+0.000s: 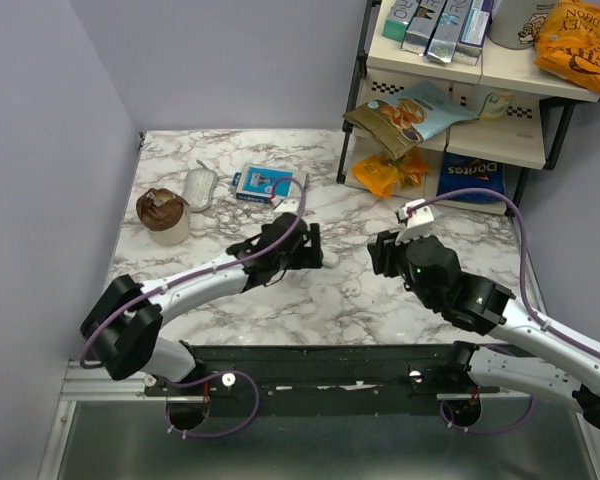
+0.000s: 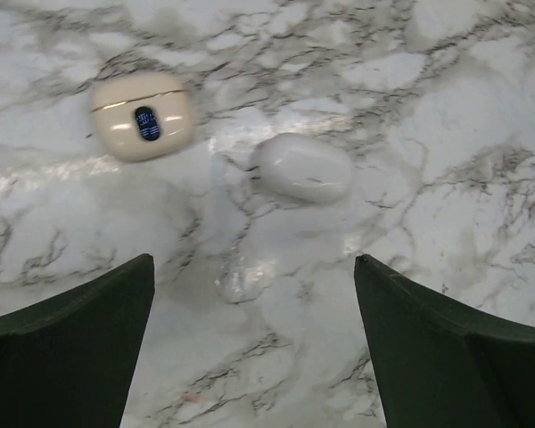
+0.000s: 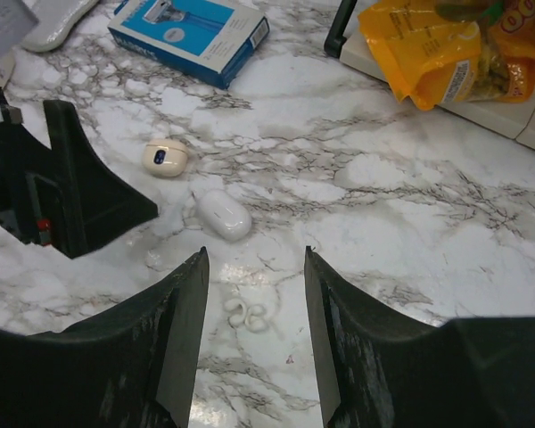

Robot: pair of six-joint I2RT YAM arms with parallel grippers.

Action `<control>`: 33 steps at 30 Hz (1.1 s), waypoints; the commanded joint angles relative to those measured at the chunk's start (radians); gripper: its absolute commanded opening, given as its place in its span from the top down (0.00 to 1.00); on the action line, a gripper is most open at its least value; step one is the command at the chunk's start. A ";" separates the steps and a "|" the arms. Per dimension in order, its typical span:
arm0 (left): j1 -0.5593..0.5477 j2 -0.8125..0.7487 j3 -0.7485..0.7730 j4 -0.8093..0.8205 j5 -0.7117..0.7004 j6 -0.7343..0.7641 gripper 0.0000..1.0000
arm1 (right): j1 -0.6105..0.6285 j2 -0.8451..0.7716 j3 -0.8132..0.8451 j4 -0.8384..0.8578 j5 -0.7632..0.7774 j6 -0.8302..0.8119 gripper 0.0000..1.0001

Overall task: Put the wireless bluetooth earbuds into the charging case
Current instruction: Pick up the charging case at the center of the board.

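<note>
Two tiny white earbuds lie side by side on the marble, showing between the spread fingers of my right gripper, which is open and holds nothing. Just beyond its fingertips rests a white oval charging case with its lid shut. The same case lies ahead of my left gripper, whose jaws stand wide open over bare marble. From above, the left gripper and right gripper face each other mid-table, and the earbuds and case are too small to make out there.
A cream round case with a blue spot lies left of the oval one. A blue box, a white mouse-shaped object and a brown-topped cup sit at the back left. A shelf with snack bags stands at the back right.
</note>
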 commanded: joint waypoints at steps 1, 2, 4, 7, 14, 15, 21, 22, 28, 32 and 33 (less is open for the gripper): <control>-0.086 0.170 0.245 -0.171 -0.086 0.119 0.01 | -0.004 -0.028 -0.022 0.023 0.057 -0.016 0.44; -0.091 0.194 0.291 -0.189 -0.086 0.119 0.01 | -0.004 -0.032 -0.025 0.022 0.060 -0.014 0.44; -0.103 0.230 0.296 -0.162 -0.038 0.137 0.01 | -0.004 -0.046 -0.033 0.020 0.058 -0.011 0.44; -0.103 0.263 0.279 -0.114 0.008 0.159 0.01 | -0.004 -0.064 -0.045 0.017 0.055 -0.010 0.44; -0.105 0.411 0.394 -0.202 0.012 0.225 0.01 | -0.003 -0.074 -0.053 0.008 0.042 0.001 0.44; -0.105 0.429 0.400 -0.205 0.014 0.226 0.01 | -0.003 -0.072 -0.055 0.008 0.040 0.003 0.44; -0.105 0.503 0.460 -0.223 0.009 0.219 0.01 | -0.004 -0.063 -0.050 0.008 0.037 0.004 0.44; -0.105 0.511 0.466 -0.225 0.012 0.217 0.01 | -0.004 -0.063 -0.050 0.008 0.037 0.004 0.44; -0.105 0.573 0.514 -0.262 0.011 0.222 0.01 | -0.004 -0.060 -0.047 0.008 0.039 -0.004 0.44; -0.105 0.587 0.518 -0.276 0.000 0.226 0.02 | -0.003 -0.060 -0.048 0.009 0.040 -0.002 0.44; -0.105 0.589 0.515 -0.276 0.000 0.225 0.02 | -0.003 -0.058 -0.048 0.009 0.039 -0.002 0.44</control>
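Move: The white charging case lies about 4 cm ahead of the left hand, 7 cm to its right and some 9 cm below. The beige case sits about 8 cm ahead and 1 cm left of that hand, the blue box some 21 cm ahead and 5 cm left, both also about 9 cm lower. From the idle right hand the white case is roughly 9 cm ahead, 8 cm left and 22 cm down. Swing the left gripper right about 7 cm, away from the beige case and rising slightly, then sink some 10 cm towards the white charging case, easing a little farther right and forward. On the way roll the wrist some 20 degrees, left side up, and turn it clockwise about 15. Keep the fingers wide open, one to each side of the white case. ##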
